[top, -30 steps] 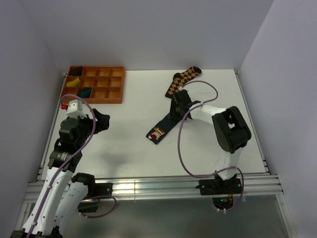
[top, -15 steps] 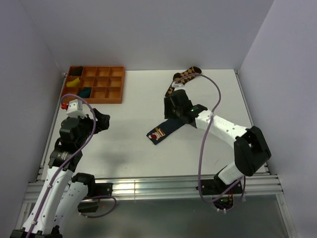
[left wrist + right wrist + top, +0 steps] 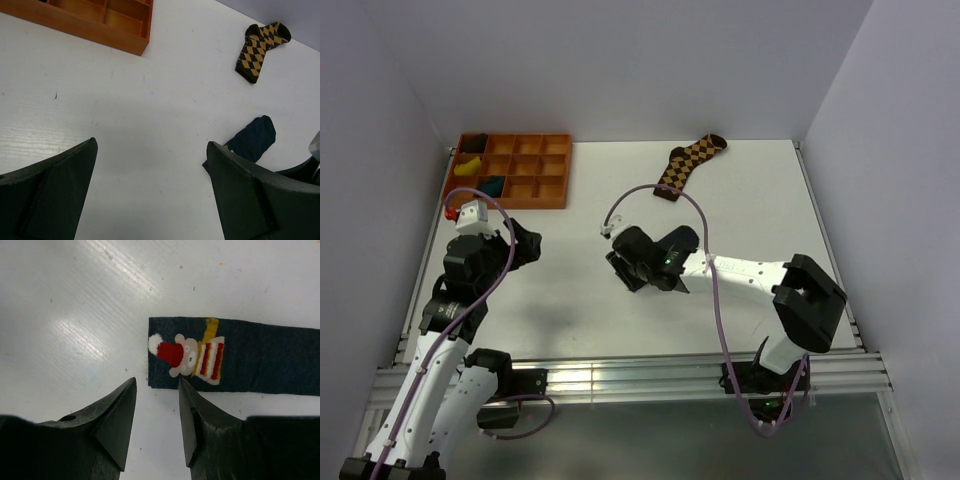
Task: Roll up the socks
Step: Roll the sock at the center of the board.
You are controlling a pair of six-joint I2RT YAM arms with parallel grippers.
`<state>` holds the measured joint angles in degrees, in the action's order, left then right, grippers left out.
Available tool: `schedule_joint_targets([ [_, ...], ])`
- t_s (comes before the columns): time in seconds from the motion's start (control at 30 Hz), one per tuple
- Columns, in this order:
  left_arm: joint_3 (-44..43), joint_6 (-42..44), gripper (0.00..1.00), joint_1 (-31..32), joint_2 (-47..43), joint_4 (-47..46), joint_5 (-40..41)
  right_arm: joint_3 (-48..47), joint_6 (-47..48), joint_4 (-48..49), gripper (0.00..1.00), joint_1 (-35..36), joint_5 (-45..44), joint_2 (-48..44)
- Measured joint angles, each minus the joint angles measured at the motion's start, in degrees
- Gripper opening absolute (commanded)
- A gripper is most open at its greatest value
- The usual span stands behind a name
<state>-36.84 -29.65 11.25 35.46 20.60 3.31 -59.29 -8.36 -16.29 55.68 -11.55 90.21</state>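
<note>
One of the socks (image 3: pixel 240 357), dark teal with a red, white and brown bear patch, lies flat on the white table. In the top view my right gripper (image 3: pixel 628 268) covers most of it and only its far end (image 3: pixel 683 238) shows. In the right wrist view the right gripper (image 3: pixel 157 386) stands open and partly narrowed, with bare table between the fingers. Its tips sit just short of the sock's cuff edge, near the corner below the patch. My left gripper (image 3: pixel 525 245) hovers wide open and empty at the left. The left wrist view shows the sock (image 3: pixel 255 142) off to the right.
A brown and yellow argyle sock (image 3: pixel 690 163) lies at the back of the table. An orange compartment tray (image 3: pixel 545 170) at the back left holds a yellow bundle (image 3: pixel 468 168), a teal bundle (image 3: pixel 492 185) and a dark one (image 3: pixel 472 145).
My right arm has swung from the sock's far end, near the argyle sock, down over its cuff end, and its jaws have narrowed. The left arm has not moved.
</note>
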Motion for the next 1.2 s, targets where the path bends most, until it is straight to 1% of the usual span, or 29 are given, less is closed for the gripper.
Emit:
schedule_joint_targets([
  [0.3, 0.0, 0.0, 0.96, 0.0, 0.2, 0.2, 0.0, 0.0, 2.3, 0.2, 0.49, 2.8, -2.1, 7.6],
  [0.5, 0.0, 0.0, 0.96, 0.0, 0.8, 0.3, 0.0, 0.0, 3.2, 0.2, 0.49, 3.3, -4.5, 8.9],
  [0.93, 0.0, 0.0, 0.96, 0.0, 1.1, 0.2, -0.1, -1.4, 4.9, 0.5, 0.49, 4.4, -4.8, 11.5],
  [1.2, 0.0, 0.0, 0.96, 0.0, 1.2, 0.2, -0.3, -2.2, 5.1, 0.5, 0.5, 5.0, -6.6, 13.9],
])
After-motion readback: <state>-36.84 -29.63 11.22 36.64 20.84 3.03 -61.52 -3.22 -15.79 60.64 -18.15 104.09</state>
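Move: The dark sock's Santa end is almost straight below the right hand, about 8 cm down and within a centimetre either way. The sock's middle lies some 5 cm ahead and 6 cm to the right. The checkered sock is about 30 cm ahead and 17 cm right, the wooden box roughly 29 cm ahead and 28 cm left. From the idle left hand, the Santa end is about 20 cm right, about level forward and 20 cm down. Downward the right hand sinks some 7.5 cm onto the dark sock's Santa end, quickly for the first 5 cm, then easing slowly, with about a centimetre of drift back. The wrist tips the fingers about 15 degrees steeper while they stay half open, straddling the end edge: one tip over the cloth, the other over bare board. Touch can't be made out. ##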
